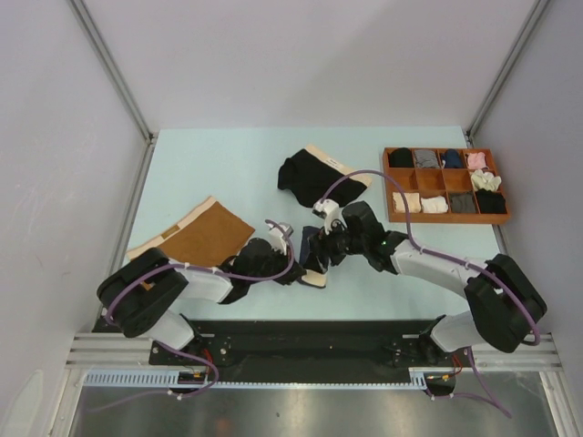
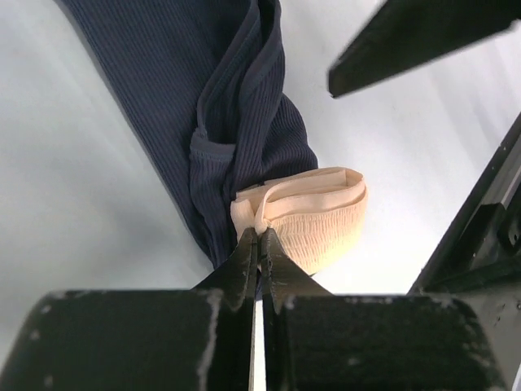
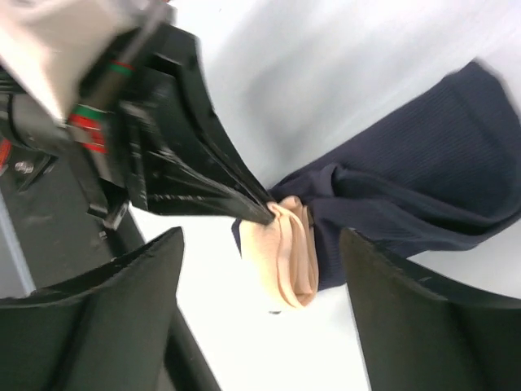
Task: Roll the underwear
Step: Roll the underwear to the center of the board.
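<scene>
The navy underwear (image 1: 311, 248) lies at the table's near middle, folded into a long strip (image 2: 212, 98) with its beige waistband (image 2: 317, 216) doubled over at the near end. My left gripper (image 2: 259, 236) is shut on the edge of that waistband fold. My right gripper (image 3: 262, 244) is open just above it, one finger on each side of the waistband (image 3: 285, 252), touching nothing. The left gripper (image 3: 264, 213) shows there pinching the fold. The rust-brown underwear (image 1: 205, 235) lies flat at the left. The black underwear (image 1: 314, 177) lies behind the arms.
A brown wooden tray (image 1: 444, 219) with several compartments of rolled garments stands at the back right. Both arms meet over the near middle of the pale table (image 1: 228, 164). Grey walls close in the left and right sides.
</scene>
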`<move>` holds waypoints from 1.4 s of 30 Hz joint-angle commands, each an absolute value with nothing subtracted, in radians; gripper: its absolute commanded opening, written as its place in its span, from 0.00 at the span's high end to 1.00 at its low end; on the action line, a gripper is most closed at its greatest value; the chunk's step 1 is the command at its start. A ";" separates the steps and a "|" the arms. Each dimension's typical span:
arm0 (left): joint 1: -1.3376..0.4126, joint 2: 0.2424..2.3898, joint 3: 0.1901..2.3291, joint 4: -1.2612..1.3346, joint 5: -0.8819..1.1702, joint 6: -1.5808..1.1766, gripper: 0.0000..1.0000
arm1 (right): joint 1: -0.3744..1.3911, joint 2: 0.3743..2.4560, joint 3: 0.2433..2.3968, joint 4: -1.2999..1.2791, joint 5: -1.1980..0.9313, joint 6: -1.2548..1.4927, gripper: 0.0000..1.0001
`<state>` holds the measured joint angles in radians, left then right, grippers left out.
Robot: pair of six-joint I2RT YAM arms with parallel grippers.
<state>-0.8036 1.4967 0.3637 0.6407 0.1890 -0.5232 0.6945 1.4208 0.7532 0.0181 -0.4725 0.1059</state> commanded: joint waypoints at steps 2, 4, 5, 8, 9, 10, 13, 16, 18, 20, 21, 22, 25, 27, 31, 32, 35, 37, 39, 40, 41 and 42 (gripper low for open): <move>-0.801 1.546 0.419 0.515 0.144 -0.597 1.00 | 0.800 1.379 0.721 0.012 -0.279 0.086 0.27; -0.798 1.542 0.417 0.502 0.127 -0.615 1.00 | 0.819 1.376 0.710 0.026 -0.256 0.107 0.32; -0.796 1.539 0.416 0.497 0.121 -0.633 1.00 | 0.827 1.379 0.703 0.029 -0.250 0.116 0.35; -0.795 1.519 0.403 0.486 0.101 -0.661 1.00 | 0.827 1.407 0.693 0.046 -0.238 0.136 0.46; -0.795 1.508 0.396 0.486 0.097 -0.667 1.00 | 0.827 1.411 0.689 0.051 -0.233 0.141 0.46; -0.795 1.502 0.393 0.486 0.094 -0.672 1.00 | 0.827 1.423 0.686 0.063 -0.230 0.147 0.47; -0.795 1.483 0.388 0.474 0.081 -0.678 1.00 | 0.824 1.462 0.687 0.071 -0.229 0.153 0.47; -0.795 1.474 0.390 0.465 0.077 -0.678 1.00 | 0.822 1.514 0.693 0.084 -0.247 0.150 0.49; -0.795 1.467 0.393 0.445 0.063 -0.681 1.00 | 0.822 1.538 0.699 0.080 -0.239 0.152 0.54; -0.795 1.445 0.394 0.433 0.052 -0.678 1.00 | 0.827 1.563 0.700 0.081 -0.213 0.156 0.58; -0.795 1.434 0.396 0.423 0.042 -0.678 1.00 | 0.827 1.568 0.696 0.087 -0.192 0.163 0.61; -0.795 1.405 0.397 0.395 0.035 -0.673 1.00 | 0.827 1.571 0.692 0.089 -0.183 0.164 0.62; -0.795 1.362 0.399 0.350 0.017 -0.667 0.84 | 0.827 1.580 0.689 0.097 -0.156 0.164 0.65; -0.795 1.333 0.394 0.338 0.011 -0.663 0.68 | 0.824 1.592 0.689 0.095 -0.153 0.163 0.66; -0.795 1.341 0.388 0.371 0.029 -0.652 0.51 | 0.822 1.609 0.695 0.100 -0.158 0.155 0.66; -0.795 1.351 0.390 0.385 0.044 -0.650 0.50 | 0.821 1.611 0.695 0.103 -0.158 0.156 0.66; -0.796 1.400 0.387 0.457 0.101 -0.644 0.48 | 0.815 1.618 0.695 0.103 -0.163 0.160 0.67; -0.795 1.439 0.388 0.486 0.126 -0.646 0.48 | 0.813 1.620 0.693 0.103 -0.163 0.160 0.67; -0.795 1.472 0.387 0.518 0.132 -0.641 0.49 | 0.807 1.621 0.693 0.103 -0.164 0.160 0.67; -0.795 1.482 0.384 0.532 0.133 -0.640 0.49 | 0.807 1.621 0.693 0.103 -0.169 0.160 0.67; -0.795 1.492 0.376 0.563 0.138 -0.640 0.51 | 0.802 1.620 0.692 0.103 -0.172 0.156 0.67; -0.795 1.512 0.374 0.578 0.144 -0.641 0.51 | 0.801 1.621 0.690 0.107 -0.175 0.160 0.66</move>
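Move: The navy underwear's rolled waistband has its middle right by the left hand's shut fingertips, which hold it: some 2 cm to their right, 2 cm back and 1 cm lower. From the open right hand it lies about 7 cm below and 2 cm back, level sideways. The underwear's flat part lies some 6 cm ahead, 1 cm left and 9 cm below the right hand; the black underwear is around 24 cm ahead of it, 2 cm right and 9 cm below. The right fingers come to grip the rolled waistband from both sides: the hand first draws back 2 to 3 cm, then sinks about 6 cm in all, easing forward again as the fingers close to a third open. The left hand keeps its pinch while edging forward and turning some 10 degrees counter-clockwise, then opens halfway to let go, lifts a little to its left and settles lower around the roll. ##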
